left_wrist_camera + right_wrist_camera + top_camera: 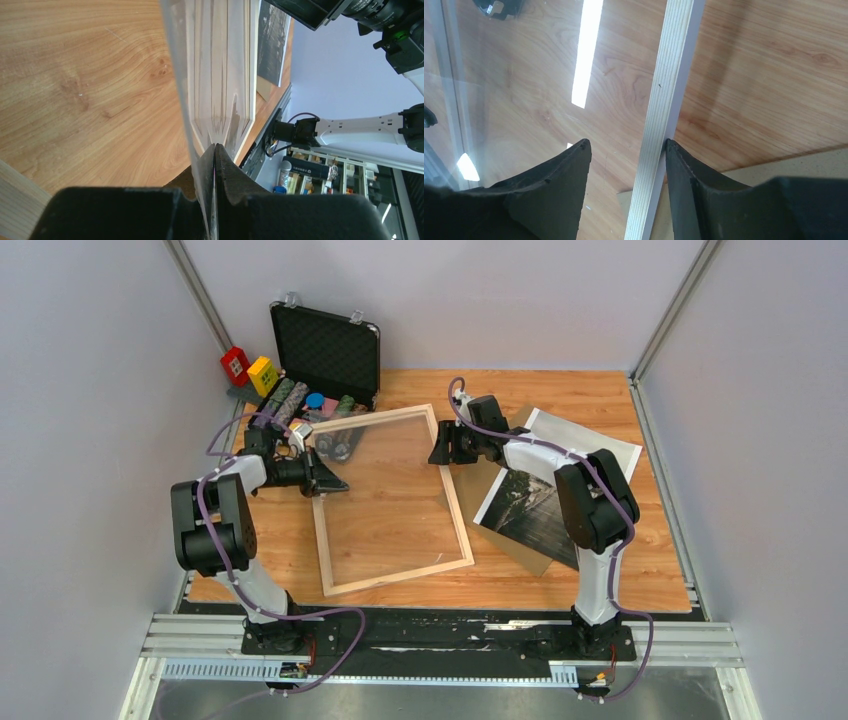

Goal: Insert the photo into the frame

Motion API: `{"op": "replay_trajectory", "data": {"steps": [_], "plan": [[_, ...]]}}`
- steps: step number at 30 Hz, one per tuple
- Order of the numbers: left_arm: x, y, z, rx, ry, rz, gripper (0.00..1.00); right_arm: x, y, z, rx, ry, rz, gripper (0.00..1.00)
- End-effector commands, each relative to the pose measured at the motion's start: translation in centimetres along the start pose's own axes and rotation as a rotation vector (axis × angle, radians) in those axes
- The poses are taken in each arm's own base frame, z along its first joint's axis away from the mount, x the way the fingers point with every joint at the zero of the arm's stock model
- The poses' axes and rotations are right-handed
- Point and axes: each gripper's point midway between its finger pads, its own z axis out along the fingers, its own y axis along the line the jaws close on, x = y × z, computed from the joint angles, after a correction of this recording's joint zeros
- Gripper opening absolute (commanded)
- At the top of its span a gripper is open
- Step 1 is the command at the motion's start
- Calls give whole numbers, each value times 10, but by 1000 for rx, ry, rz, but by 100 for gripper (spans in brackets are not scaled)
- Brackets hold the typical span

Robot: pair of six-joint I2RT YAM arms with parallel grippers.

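Observation:
The pale wood frame (459,522) lies flat mid-table. Its clear pane (220,75) is seen edge-on in the left wrist view, with the frame's rail (252,75) just beyond it. My left gripper (330,482) sits at the frame's left side, its jaws (215,150) shut on the edge of the thin pane. My right gripper (441,446) is open astride the frame's right rail (664,100). One finger (679,175) touches the rail and the other stands clear of it, over the glass. The dark photo (530,508) lies to the right, partly under the right arm.
A brown backing board (522,552) lies under the photo, and its corner (774,167) shows beside the right jaws. An open black case (325,350) stands at the back left with small coloured items (300,400) in front. Red (235,365) and yellow (262,375) boxes sit by the left wall.

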Motion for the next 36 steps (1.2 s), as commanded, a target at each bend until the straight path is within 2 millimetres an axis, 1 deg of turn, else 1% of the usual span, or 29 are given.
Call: {"op": "replay_trajectory", "data": {"steps": [1,14,23,36], "plan": [[-9,-10,5,20,3,71,10,-18,11,2,-29,-48,-37,54],[-10,-4,7,-2,3,64,9,-18,9,2,-13,-48,-46,50],[-12,0,8,-12,3,57,9,-18,-9,6,86,-52,-59,42],[-13,5,10,-19,7,49,9,-13,-19,13,153,-42,-85,33]]}}
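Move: The left hand holds the clear sheet by its left edge over the frame: the middle of the frame opening is about 9 cm to its right, 2 cm back and 7 cm down, the left rail some 6 cm left, level fore and aft, and the chip tray about 14 cm ahead and 5 cm left. For the right hand, the nearest stretch of right rail is 1 cm right and 3 cm down, straight abreast; the photo lies about 22 cm right, 5 cm back. Still pinching the clear sheet's left edge, the left hand eases it down about 1.5 cm towards the frame. The right hand first drifts about 1 cm forward and 1 cm right over the right rail, its half-open fingers narrowing, then sinks some 2 cm late on, tilting slightly, so the tips come close on either side of that rail; a firm touch there can't be made out. ##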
